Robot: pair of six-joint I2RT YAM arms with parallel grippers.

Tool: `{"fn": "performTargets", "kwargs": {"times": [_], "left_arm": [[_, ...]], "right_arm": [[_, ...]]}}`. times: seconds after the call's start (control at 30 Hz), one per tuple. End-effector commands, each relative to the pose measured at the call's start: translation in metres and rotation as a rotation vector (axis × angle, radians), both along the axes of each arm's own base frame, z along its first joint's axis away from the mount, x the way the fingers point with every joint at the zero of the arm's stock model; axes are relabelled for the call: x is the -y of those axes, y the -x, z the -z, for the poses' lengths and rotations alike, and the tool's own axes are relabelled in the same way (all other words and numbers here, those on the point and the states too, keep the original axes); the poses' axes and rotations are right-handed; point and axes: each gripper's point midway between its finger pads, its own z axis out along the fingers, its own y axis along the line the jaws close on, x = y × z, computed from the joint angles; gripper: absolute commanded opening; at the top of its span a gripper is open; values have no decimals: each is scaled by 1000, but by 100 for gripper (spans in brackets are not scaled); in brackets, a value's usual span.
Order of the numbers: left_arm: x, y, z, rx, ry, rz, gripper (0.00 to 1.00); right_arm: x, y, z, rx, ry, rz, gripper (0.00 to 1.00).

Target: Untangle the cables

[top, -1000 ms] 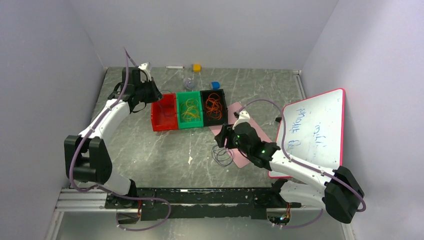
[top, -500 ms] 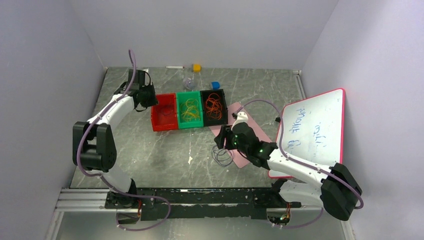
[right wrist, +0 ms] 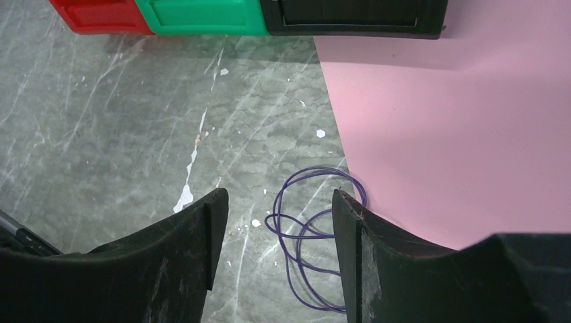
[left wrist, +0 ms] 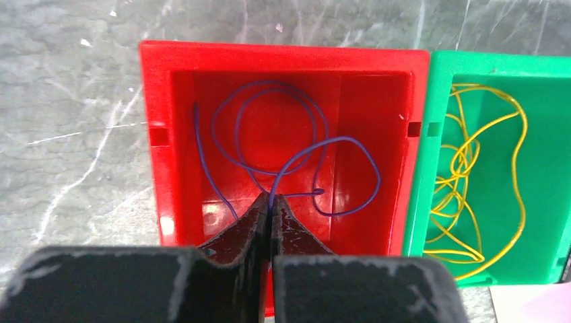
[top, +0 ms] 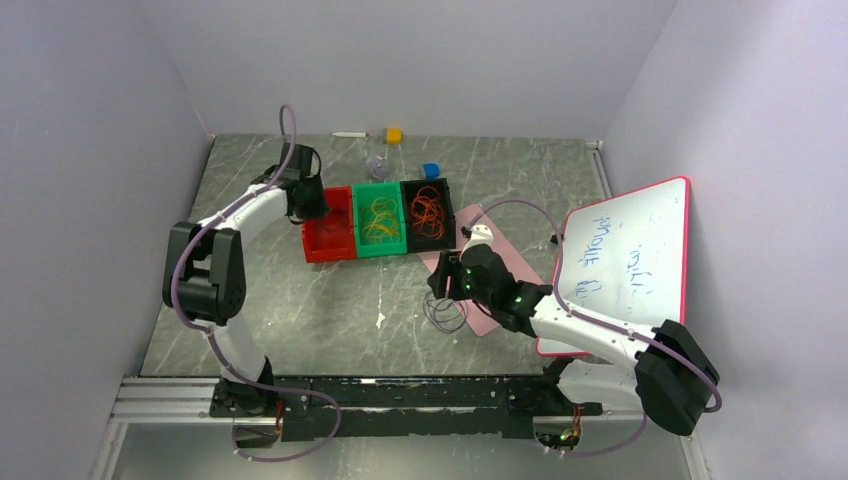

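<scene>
My left gripper (left wrist: 271,202) is shut on a strand of a purple cable (left wrist: 340,139) whose loops lie inside the red bin (left wrist: 283,50); in the top view it (top: 312,205) hangs over that bin's left part. Yellow cables (left wrist: 464,168) fill the green bin (top: 378,247), and orange cables (top: 428,212) lie in the black bin (top: 447,215). Near the table's middle my right gripper (right wrist: 279,193) stands open above a small tangle of purple cables (right wrist: 299,235) on the marble, touching nothing. From above that tangle (top: 445,312) lies just beside the gripper (top: 445,282).
A pink mat (right wrist: 438,121) lies right of the tangle. A red-framed whiteboard (top: 625,260) leans at the right. At the far edge sit a yellow block (top: 394,135), a blue piece (top: 431,170) and a clear object (top: 377,166).
The left arm has lowered its gripper at the red bin's left part. The right arm has barely shifted.
</scene>
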Motion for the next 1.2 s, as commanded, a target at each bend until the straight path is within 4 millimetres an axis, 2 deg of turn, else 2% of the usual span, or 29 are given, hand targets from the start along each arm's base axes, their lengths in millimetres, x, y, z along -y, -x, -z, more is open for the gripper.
{"fn": "performTargets", "kwargs": {"times": [0.0, 0.2, 0.3, 0.43, 0.73, 0.93, 1.07, 1.17], "left_arm": [[-1, -9, 1, 6, -30, -40, 7], [-8, -7, 5, -5, -69, -67, 7], [-6, -8, -2, 12, -53, -58, 10], [4, -10, -29, 95, 2, -19, 26], [10, -4, -97, 280, 48, 43, 49], [19, 22, -125, 347, 80, 137, 52], [48, 51, -126, 345, 150, 224, 53], [80, 77, -122, 334, 219, 303, 54]], "right_arm": [[-4, -5, -13, 18, -26, 9, 62], [-3, -5, -12, 18, -23, 12, 62], [-4, -5, -11, 16, -23, 9, 62], [-5, -5, -12, 17, -28, 8, 62], [3, -8, -21, 43, -38, 53, 62], [36, -6, -12, -13, 36, 212, 62], [47, 3, 1, -71, 91, 238, 62], [45, 9, 8, -115, 120, 186, 62]]}}
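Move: The purple cable hanging from the left fingers is bound for the red bin, whose middle lies about 2 cm right of the left hand, 1 cm back and 5 cm below. The green bin is some 12 cm to that hand's right, level with it. A second purple cable lies on the table about 9 cm below the right hand, 1 cm back and 2 cm right; from that hand the black bin is roughly 19 cm ahead and 4 cm left, the pink clipboard 8 cm ahead and 8 cm right. The purple cable is lowered a last 1.5 cm into the red bin, and the left fingers let go, opening from shut to about half. Emptied, the left hand climbs some 13 cm, its fingertips swinging up and forward about 20 degrees, then also draws back and slightly right. Late on, the right hand, open and empty, shifts about 4 cm right above the other purple cable, turning some 10 degrees clockwise. ##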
